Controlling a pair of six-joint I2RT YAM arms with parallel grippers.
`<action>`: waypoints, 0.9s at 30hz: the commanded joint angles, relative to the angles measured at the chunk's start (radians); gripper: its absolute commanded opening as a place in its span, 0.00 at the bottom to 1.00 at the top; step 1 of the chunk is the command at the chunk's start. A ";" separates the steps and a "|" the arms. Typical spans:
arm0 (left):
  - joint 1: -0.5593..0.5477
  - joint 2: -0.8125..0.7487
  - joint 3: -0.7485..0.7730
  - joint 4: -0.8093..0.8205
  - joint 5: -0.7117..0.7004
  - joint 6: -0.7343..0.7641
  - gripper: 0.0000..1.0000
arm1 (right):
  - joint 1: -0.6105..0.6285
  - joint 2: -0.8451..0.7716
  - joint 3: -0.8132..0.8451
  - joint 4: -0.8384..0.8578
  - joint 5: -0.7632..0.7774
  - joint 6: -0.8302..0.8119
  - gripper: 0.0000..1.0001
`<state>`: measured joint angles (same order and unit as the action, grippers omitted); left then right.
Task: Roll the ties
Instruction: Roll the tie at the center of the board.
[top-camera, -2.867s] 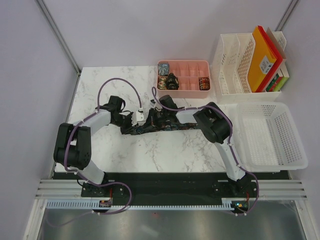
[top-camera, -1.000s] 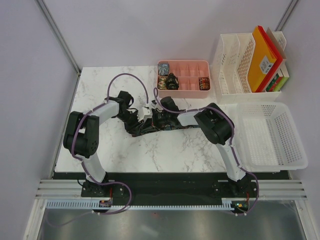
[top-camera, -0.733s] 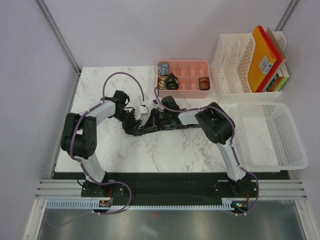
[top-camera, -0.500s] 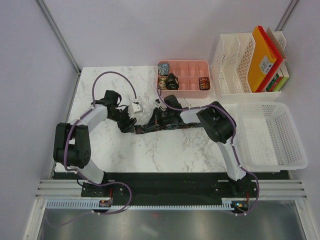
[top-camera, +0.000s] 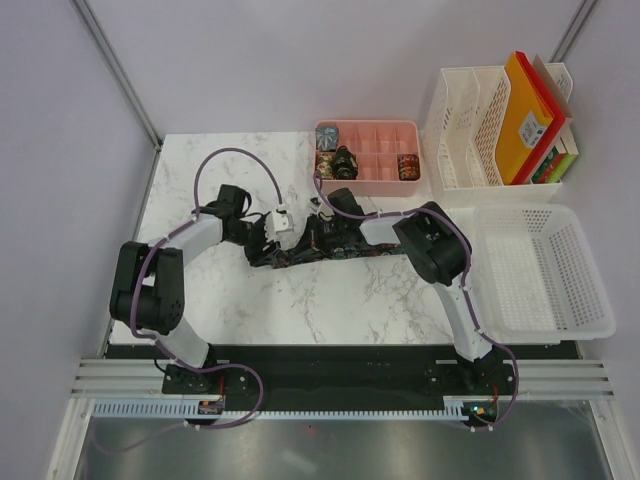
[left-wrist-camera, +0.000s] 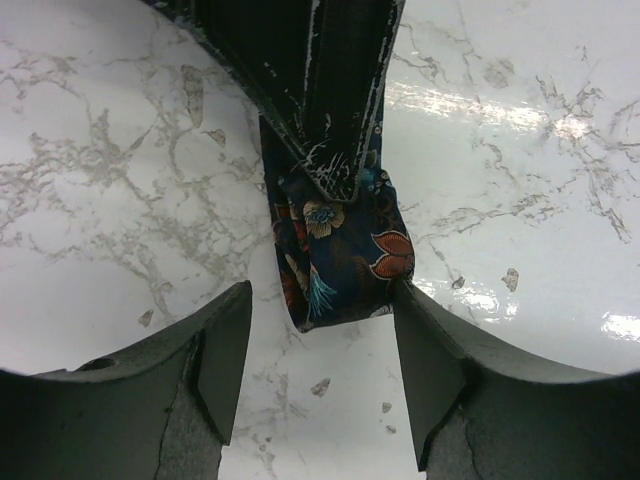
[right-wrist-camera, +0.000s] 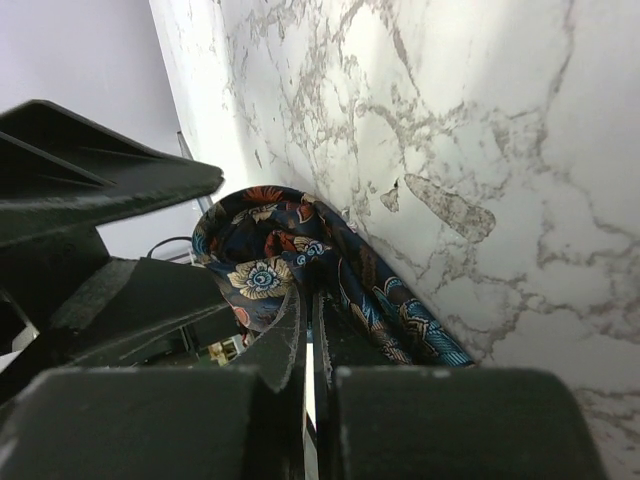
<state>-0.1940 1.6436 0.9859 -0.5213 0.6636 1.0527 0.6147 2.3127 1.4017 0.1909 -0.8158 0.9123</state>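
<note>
A dark floral tie (top-camera: 275, 260) lies as a strip across the marble table (top-camera: 330, 310). My right gripper (top-camera: 312, 238) is shut on its looped end (right-wrist-camera: 262, 262), and the fabric curls round the fingertips (right-wrist-camera: 290, 330). In the left wrist view that loop (left-wrist-camera: 340, 255) hangs from the right gripper's shut fingers (left-wrist-camera: 320, 100). My left gripper (left-wrist-camera: 322, 365) is open, its pads on either side of the loop; the right pad touches the cloth. Rolled ties sit in the pink tray (top-camera: 375, 181): grey-blue (top-camera: 327, 137), dark (top-camera: 345, 160), red-orange (top-camera: 407, 166).
A white file organiser (top-camera: 470, 130) with orange and red folders stands at the back right. A white mesh basket (top-camera: 540, 270) sits on the right. The left arm's purple cable (top-camera: 235, 160) arcs over the left part of the table.
My left gripper has opened and let go of the tie's end, drawing back left, then edging in again. The right gripper has closed fully on the loop.
</note>
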 joint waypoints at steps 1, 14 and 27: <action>-0.028 0.024 0.010 -0.011 0.027 0.110 0.65 | -0.009 0.080 -0.015 -0.123 0.141 -0.084 0.00; -0.033 0.019 -0.030 -0.043 -0.028 0.059 0.63 | -0.004 0.086 -0.015 -0.151 0.159 -0.104 0.00; -0.042 -0.105 -0.015 -0.059 0.010 -0.049 0.26 | 0.077 0.073 -0.049 -0.058 0.129 0.008 0.00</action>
<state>-0.2226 1.6093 0.9394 -0.5705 0.6258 1.0695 0.6468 2.3203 1.4086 0.2020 -0.8173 0.9119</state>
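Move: The folded end of the tie lies about 2 cm back, 3 cm to the right and 3 cm below the open left hand. From the right hand, which already pinches the same bundle, its middle is about 3 cm to the left, at about the same depth and height. The flat rest of the tie runs off rightward, its middle some 20 cm right of the left hand and level with it; the pink box sits about 24 cm ahead and 24 cm right of the left hand. The left fingers close on the outer end of the folded tie, pinching it after the hand has eased about 2 cm back and 2 cm down over it, then rise roughly 1 cm with it. The right hand keeps its shut grip on the bundle, holding still at first and then drifting 1–2 cm left and back, towards the left hand. ##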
